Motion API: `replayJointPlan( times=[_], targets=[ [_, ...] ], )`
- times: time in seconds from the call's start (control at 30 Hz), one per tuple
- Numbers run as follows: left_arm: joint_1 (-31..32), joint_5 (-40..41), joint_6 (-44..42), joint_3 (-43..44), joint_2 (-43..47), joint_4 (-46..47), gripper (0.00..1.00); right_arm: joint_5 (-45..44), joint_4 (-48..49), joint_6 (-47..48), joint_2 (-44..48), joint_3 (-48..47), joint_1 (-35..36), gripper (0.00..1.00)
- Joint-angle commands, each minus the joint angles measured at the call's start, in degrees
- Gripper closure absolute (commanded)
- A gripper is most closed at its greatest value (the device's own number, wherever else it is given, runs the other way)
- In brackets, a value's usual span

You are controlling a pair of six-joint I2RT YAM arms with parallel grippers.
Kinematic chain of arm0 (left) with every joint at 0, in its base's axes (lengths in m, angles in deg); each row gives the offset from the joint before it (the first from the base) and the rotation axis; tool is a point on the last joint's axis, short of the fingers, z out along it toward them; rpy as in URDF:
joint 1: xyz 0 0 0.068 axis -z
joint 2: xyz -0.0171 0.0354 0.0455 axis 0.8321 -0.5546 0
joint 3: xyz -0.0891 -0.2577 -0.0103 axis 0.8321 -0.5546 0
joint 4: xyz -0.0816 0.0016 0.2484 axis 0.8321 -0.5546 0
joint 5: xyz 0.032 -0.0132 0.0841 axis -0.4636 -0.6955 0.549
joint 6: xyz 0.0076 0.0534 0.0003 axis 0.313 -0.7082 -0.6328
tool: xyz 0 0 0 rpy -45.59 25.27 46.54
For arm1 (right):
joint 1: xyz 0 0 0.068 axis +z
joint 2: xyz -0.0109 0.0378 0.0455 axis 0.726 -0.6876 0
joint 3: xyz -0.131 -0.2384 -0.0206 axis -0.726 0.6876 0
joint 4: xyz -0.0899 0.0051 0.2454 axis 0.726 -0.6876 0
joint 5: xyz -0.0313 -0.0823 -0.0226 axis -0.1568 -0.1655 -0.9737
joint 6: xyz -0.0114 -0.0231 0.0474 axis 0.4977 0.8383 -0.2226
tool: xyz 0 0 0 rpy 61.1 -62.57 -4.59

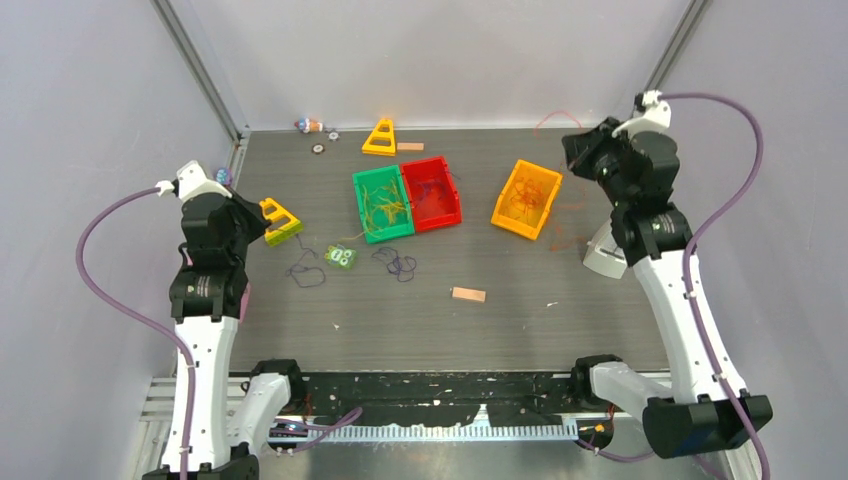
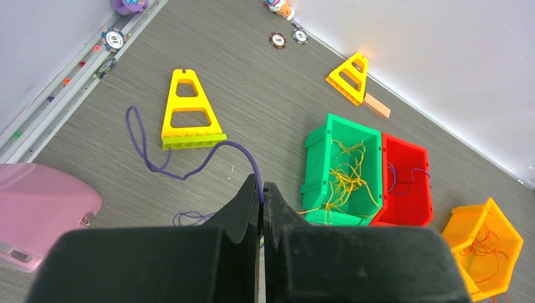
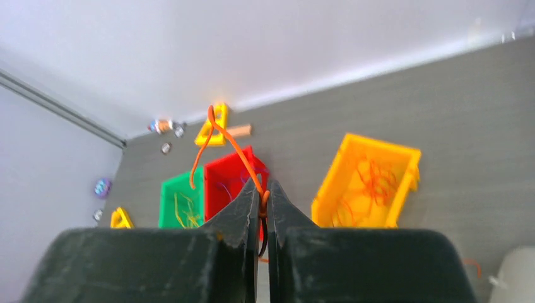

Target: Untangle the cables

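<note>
My left gripper (image 2: 262, 189) is shut on a purple cable (image 2: 189, 175) that arcs away from its tips and trails over the table beside a yellow A-frame (image 2: 187, 113). More purple cables (image 1: 397, 263) lie loose mid-table. My right gripper (image 3: 263, 190) is shut on an orange cable (image 3: 235, 148), held high, its loop hanging free in front of the bins. The green bin (image 1: 360, 205) holds yellow cables, the red bin (image 1: 452, 195) a few purple ones, the orange bin (image 1: 506, 192) reddish-orange ones. Thin orange cables (image 1: 570, 215) lie on the table by the orange bin.
A second yellow A-frame (image 1: 380, 137), poker chips (image 1: 318, 148) and a wooden block (image 1: 410, 146) sit near the back wall. Another block (image 1: 468, 294) and a small green piece (image 1: 341, 257) lie mid-table. A pink object (image 2: 38, 208) is at the left, a white one (image 1: 603, 255) at the right.
</note>
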Motion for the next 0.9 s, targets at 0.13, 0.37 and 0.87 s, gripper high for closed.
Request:
replayJointPlan(
  times=[0.13, 0.37, 0.87],
  targets=[
    [0.0, -4.3, -1.4, -0.6, 0.0, 4.8, 1.0, -0.5, 0.2, 0.0, -10.2, -14.4, 0.3, 0.94],
    [0.4, -9.9, -0.1, -2.3, -0.7, 4.3, 1.0, -3.8, -0.3, -1.3, -4.1, -0.1, 0.5, 0.35],
    [14.2, -9.5, -6.0, -1.1, -9.2, -3.8, 1.0, -6.5, -2.2, 7.2, -19.4, 4.3, 34.4, 0.05]
  ],
)
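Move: My right hand holds the orange cable high over the right side. The bare patch where it will land lies about 36 cm below, 5 cm back and 5 cm left; the yellow box is 15 cm ahead, and the loose purple cable 31 cm left, level. My left hand holds the other purple cable; the green owl block is about 8 cm ahead, 7 cm right and 30 cm below, the loose purple cable 7 cm ahead, 20 cm right. I swing my right hand up and forward about 5 cm, then drop it and open the fingers wide, letting go of the orange cable, and sweep left, down and back towards the loose purple cable, tipping down and turning counter-clockwise some 30 degrees. My left hand keeps its pinch on its purple cable, carrying it about 10 cm right and 7 cm down while turning clockwise. ##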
